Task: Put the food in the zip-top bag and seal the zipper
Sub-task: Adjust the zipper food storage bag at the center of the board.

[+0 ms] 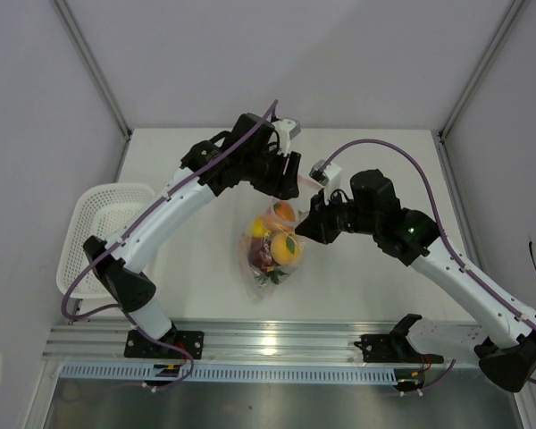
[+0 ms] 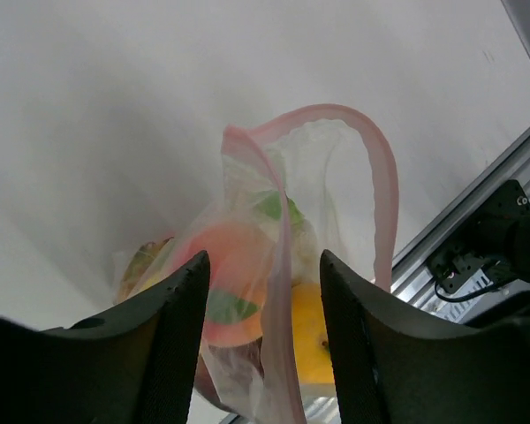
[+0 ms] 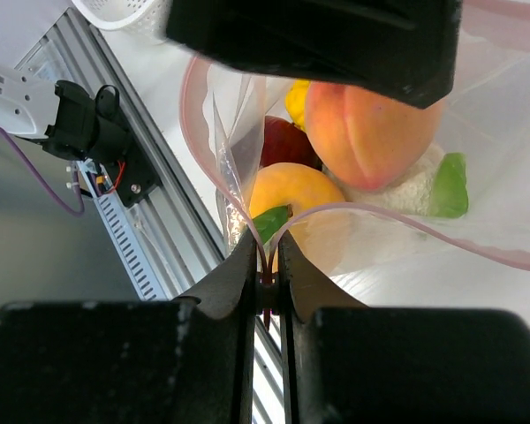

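The clear zip-top bag (image 1: 270,255) hangs above mid-table, holding the food: a peach-orange piece (image 3: 371,124), a yellow-orange round piece (image 3: 287,190), a dark red apple (image 3: 281,141) and a pale green-white leafy piece (image 3: 424,181). Its pinkish zipper (image 2: 384,194) stands open in a loop. My right gripper (image 3: 267,243) is shut on one end of the zipper strip, at the bag's right side (image 1: 308,223). My left gripper (image 2: 263,261) is open above the bag's far end (image 1: 290,183). The near zipper strip (image 2: 281,291) runs between its fingers, clamped by neither.
A white lattice basket (image 1: 107,232) stands at the table's left edge, beside the left arm. An aluminium rail (image 1: 268,344) with both arm bases runs along the near edge. Grey walls enclose the table on the far, left and right sides.
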Motion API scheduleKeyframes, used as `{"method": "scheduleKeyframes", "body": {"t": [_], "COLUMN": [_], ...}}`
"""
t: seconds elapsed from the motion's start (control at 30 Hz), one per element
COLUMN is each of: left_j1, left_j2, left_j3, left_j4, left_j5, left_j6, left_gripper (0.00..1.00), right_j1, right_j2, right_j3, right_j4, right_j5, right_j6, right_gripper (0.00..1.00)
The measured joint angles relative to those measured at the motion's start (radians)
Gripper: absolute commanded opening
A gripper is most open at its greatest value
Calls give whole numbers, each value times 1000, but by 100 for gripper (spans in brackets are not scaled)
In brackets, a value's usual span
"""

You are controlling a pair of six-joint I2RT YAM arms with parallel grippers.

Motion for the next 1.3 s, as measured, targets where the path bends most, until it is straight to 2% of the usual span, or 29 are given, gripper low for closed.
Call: {"method": "scheduleKeyframes", "body": {"t": [0.07,0.1,0.17,0.33,0.37,0.4,0.47,0.6,0.67,0.7,0.77,0.87,1.1,1.3], "left_j1": [-2,-2,-2,10,15,21,32,45,44,44,40,37,18,3], "left_j2": [26,39,64,92,84,68,0,-193,-310,-370,-465,-568,-609,-613], "left_j3": [0,1,6,17,8,-14,-114,-305,-401,-447,-526,-619,-679,-683], "left_j4": [-2,-1,-3,3,19,41,99,179,233,250,292,324,365,371], "left_j5": [1,5,17,24,17,7,-51,-165,-220,-247,-291,-343,-389,-409], "left_j6": [8,13,21,18,-1,-21,-79,-219,-291,-327,-383,-452,-528,-548], "left_gripper": [42,23,1,1,1,1,1,1,1,1,0,1,1,0], "right_j1": [0,0,0,0,0,0,0,-1,-1,-1,-1,-1,-1,2], "right_j2": [-3,-5,-6,-6,-6,-8,-17,-46,-63,-71,-93,-131,-157,-149], "right_j3": [0,0,0,0,0,-1,-9,-55,-91,-113,-159,-231,-349,-497], "right_j4": [-2,-2,-4,-13,-13,-13,-5,26,58,80,120,175,335,592], "right_j5": [1,2,5,31,43,60,92,132,145,153,164,169,140,85], "right_j6": [0,0,-1,0,1,2,5,31,51,60,79,99,103,136], "right_gripper": [0,0,0,0,4,19,26,61,71,81,85,99,99,99]}}
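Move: The far part of the bag's zipper rim lies just under the open left fingers, about 3 cm down, 1 cm ahead and 1 cm to the right. From that hand the peach is roughly 2 cm ahead, 1 cm left and 10 cm down, the orange some 7 cm back, 1 cm left and 10 cm down. The right hand already pinches the near rim at its fingertips; the orange is about 2 cm ahead, 3 cm left and 9 cm below it. Left hand pinches the far rim and draws it some 10 cm left; right lets go, sinking 5 cm. ##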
